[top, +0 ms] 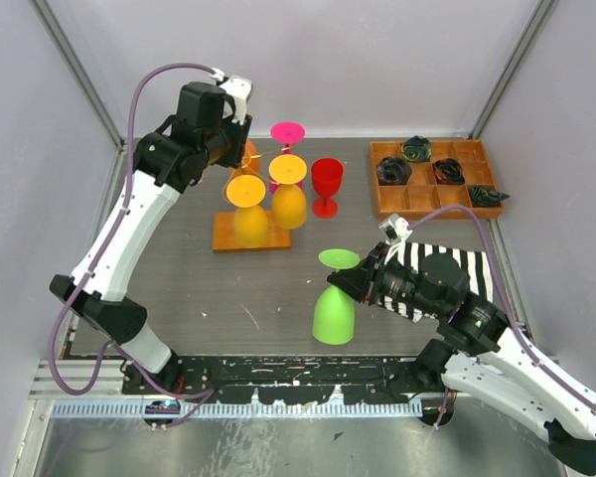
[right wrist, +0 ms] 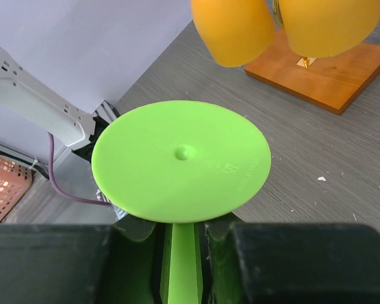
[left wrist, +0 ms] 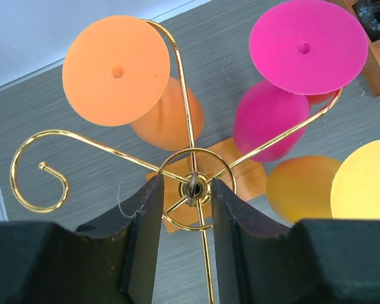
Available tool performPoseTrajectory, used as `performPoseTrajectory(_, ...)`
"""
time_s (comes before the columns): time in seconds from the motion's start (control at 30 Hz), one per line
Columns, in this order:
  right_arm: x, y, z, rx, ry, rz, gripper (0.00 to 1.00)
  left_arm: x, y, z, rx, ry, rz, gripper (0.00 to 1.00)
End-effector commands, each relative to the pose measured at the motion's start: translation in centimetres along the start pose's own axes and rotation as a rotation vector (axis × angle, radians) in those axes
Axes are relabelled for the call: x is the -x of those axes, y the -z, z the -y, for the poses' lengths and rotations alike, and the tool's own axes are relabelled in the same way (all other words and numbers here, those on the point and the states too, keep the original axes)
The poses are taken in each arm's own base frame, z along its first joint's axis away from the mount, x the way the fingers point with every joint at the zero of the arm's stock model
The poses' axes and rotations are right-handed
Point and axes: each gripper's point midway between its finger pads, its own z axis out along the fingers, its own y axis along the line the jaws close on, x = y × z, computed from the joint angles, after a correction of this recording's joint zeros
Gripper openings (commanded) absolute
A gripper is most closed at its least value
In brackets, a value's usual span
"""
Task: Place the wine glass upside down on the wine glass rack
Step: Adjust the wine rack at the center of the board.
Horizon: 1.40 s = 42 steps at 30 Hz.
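Note:
A lime-green wine glass (top: pixel 333 316) hangs upside down, foot (right wrist: pixel 180 161) uppermost, over the near middle of the table. My right gripper (top: pixel 352 282) (right wrist: pixel 184 232) is shut on its stem just under the foot. The gold wire wine glass rack (left wrist: pixel 195 187) stands on its wooden base (top: pixel 223 237) at the back left. Several glasses hang on it upside down: orange (left wrist: pixel 117 69), magenta (left wrist: pixel 304 44) and yellow (left wrist: pixel 367 183). My left gripper (left wrist: pixel 188 183) hovers over the rack's top, its jaws apart on either side of the central hub. One curled arm (left wrist: pixel 38 174) is bare.
A red glass (top: pixel 327 184) stands upright right of the rack. A compartmented wooden tray (top: pixel 432 204) with dark items sits at the back right. A black-and-white striped cloth (top: pixel 455 266) lies under my right arm. White walls close in on three sides.

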Motion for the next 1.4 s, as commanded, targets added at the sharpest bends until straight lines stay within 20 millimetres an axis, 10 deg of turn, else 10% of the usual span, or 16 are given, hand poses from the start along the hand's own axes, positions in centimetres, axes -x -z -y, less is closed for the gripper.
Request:
performPoseTrajectory(0.0,1.3,0.3,-0.5,0.01,0.014,0.048,0.01,0.4,-0.2,-0.3,0.013,0.01,0.002,0.42)
performPoseTrajectory(0.9,0.8,0.5,0.0,-0.004,0.031,0.045,0.01,0.7,-0.3,-0.3,0.037,0.092,-0.009,0.0)
performPoseTrajectory(1.37,0.6,0.6,0.3,-0.014,0.035,0.041,0.01,2.1,2.9,-2.8,0.22,0.332,0.104,0.0)
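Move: The left hand's open fingers are already astride the wine rack's top hub, about 1 cm below and 1 cm ahead. The hanging orange glass is some 7 cm ahead and 1 cm left, the pink one 6 cm ahead and 9 cm right, and the nearer yellow one 6 cm back and 1 cm right; their middles are about 8 cm lower. The hub lies about 20 cm ahead, 21 cm left and 7 cm above the right hand. Left hand sinks about 1 cm, pinches the rack's top hub, then turns it some 10 degrees counter-clockwise. ##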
